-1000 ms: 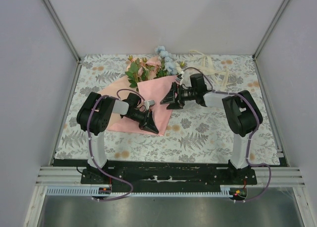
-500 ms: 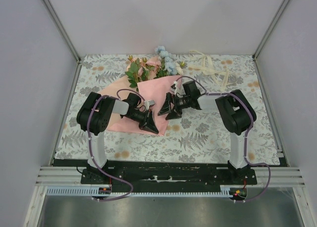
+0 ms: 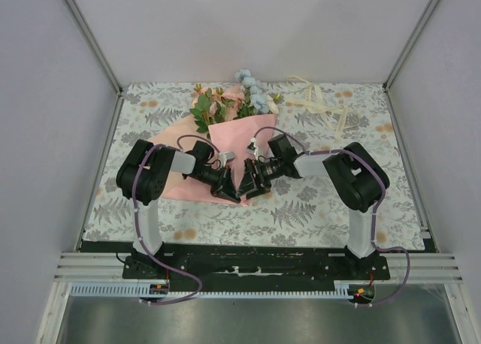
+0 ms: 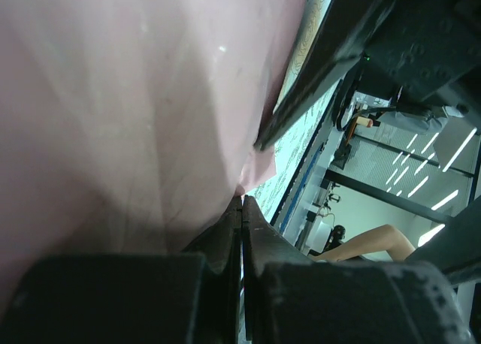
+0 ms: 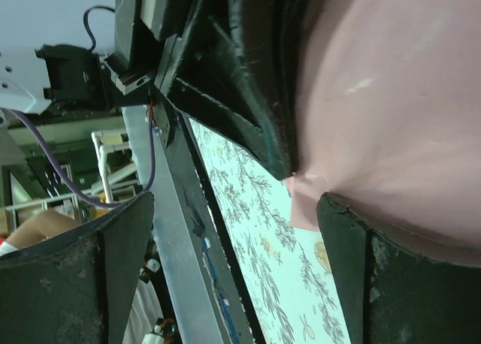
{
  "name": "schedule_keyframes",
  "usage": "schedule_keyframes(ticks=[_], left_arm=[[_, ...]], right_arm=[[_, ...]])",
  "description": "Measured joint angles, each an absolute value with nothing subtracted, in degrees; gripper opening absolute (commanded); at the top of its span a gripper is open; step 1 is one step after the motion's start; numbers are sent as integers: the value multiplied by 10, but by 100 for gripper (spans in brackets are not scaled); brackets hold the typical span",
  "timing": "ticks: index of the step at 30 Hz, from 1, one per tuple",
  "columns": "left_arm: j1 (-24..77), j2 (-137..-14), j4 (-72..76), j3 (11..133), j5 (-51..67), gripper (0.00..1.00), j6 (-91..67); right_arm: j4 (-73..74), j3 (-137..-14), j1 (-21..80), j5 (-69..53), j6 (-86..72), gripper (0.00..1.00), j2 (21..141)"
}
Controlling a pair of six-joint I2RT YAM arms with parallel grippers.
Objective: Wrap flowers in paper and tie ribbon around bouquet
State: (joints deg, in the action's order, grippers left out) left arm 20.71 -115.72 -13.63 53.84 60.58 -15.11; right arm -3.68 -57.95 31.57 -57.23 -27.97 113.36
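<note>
The flowers (image 3: 225,104) lie at the back of the table, their stems under the folded salmon-pink paper (image 3: 234,137). My left gripper (image 3: 237,197) is shut on the paper's near right corner. In the left wrist view its jaws (image 4: 242,206) meet with the paper (image 4: 113,96) pinched at the tips. My right gripper (image 3: 248,186) is open right beside the left one. In the right wrist view its wide-apart fingers (image 5: 237,209) flank the small pinched corner of paper (image 5: 304,205). The cream ribbon (image 3: 325,104) lies loose at the back right.
A floral-printed tablecloth (image 3: 316,201) covers the table. Grey walls with metal frame posts (image 3: 90,36) close in the left, right and back. A black rail (image 3: 255,258) carrying both arm bases runs along the near edge.
My right arm has swung from near the flower heads down and left to the paper's near corner, beside the left gripper. The left arm and paper have stayed put.
</note>
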Motion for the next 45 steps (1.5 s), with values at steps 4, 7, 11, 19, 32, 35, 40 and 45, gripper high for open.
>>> schedule_keyframes(ticks=[4,7,11,19,32,35,40,45], left_arm=[[207,-1157,-136,538,606,2,-151],[207,-1157,-136,538,606,2,-151],[207,-1157,-136,538,606,2,-151],[206,-1130,-123,519,592,7,-150],[17,-937,-196,509,590,48,-147],[-83,-934,-273,541,568,44,-113],[-196,-926,-371,569,527,51,-55],[-351,-955,-429,586,473,83,-29]], right_arm=[[-29,-585,345,-582,-259,98,1139],[-17,-587,353,-587,-235,98,1139],[19,-600,356,-591,-187,92,1138],[128,-619,356,-574,-146,74,1089],[-34,-725,348,-523,-304,54,1166],[-35,-753,372,-507,-312,47,1210],[-21,-795,401,-492,-315,49,1264],[-3,-813,403,-493,-316,49,1284]])
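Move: The left hand's shut fingertips are at the pink paper's near right corner. The paper's left corner lies about 32 cm to its left and 13 cm ahead, the near left corner some 24 cm left and level with it, the green leaves about 10 cm left and 25 cm ahead. For the right hand, the flap's middle is about 9 cm left, 3 cm ahead and 4 cm below, the leaves 14 cm left and 21 cm ahead. The right hand, wide open at the folded edge, draws back about 4 cm along it, lifts and crosses left and forward, then comes down onto the folded flap some 9 cm left of its start, fingers closing to half. The left fingertips come free of the near right corner, rise, then swing about 30 cm left towards the paper's left edge, turning some 50 degrees counter-clockwise and opening while starting to sink. ##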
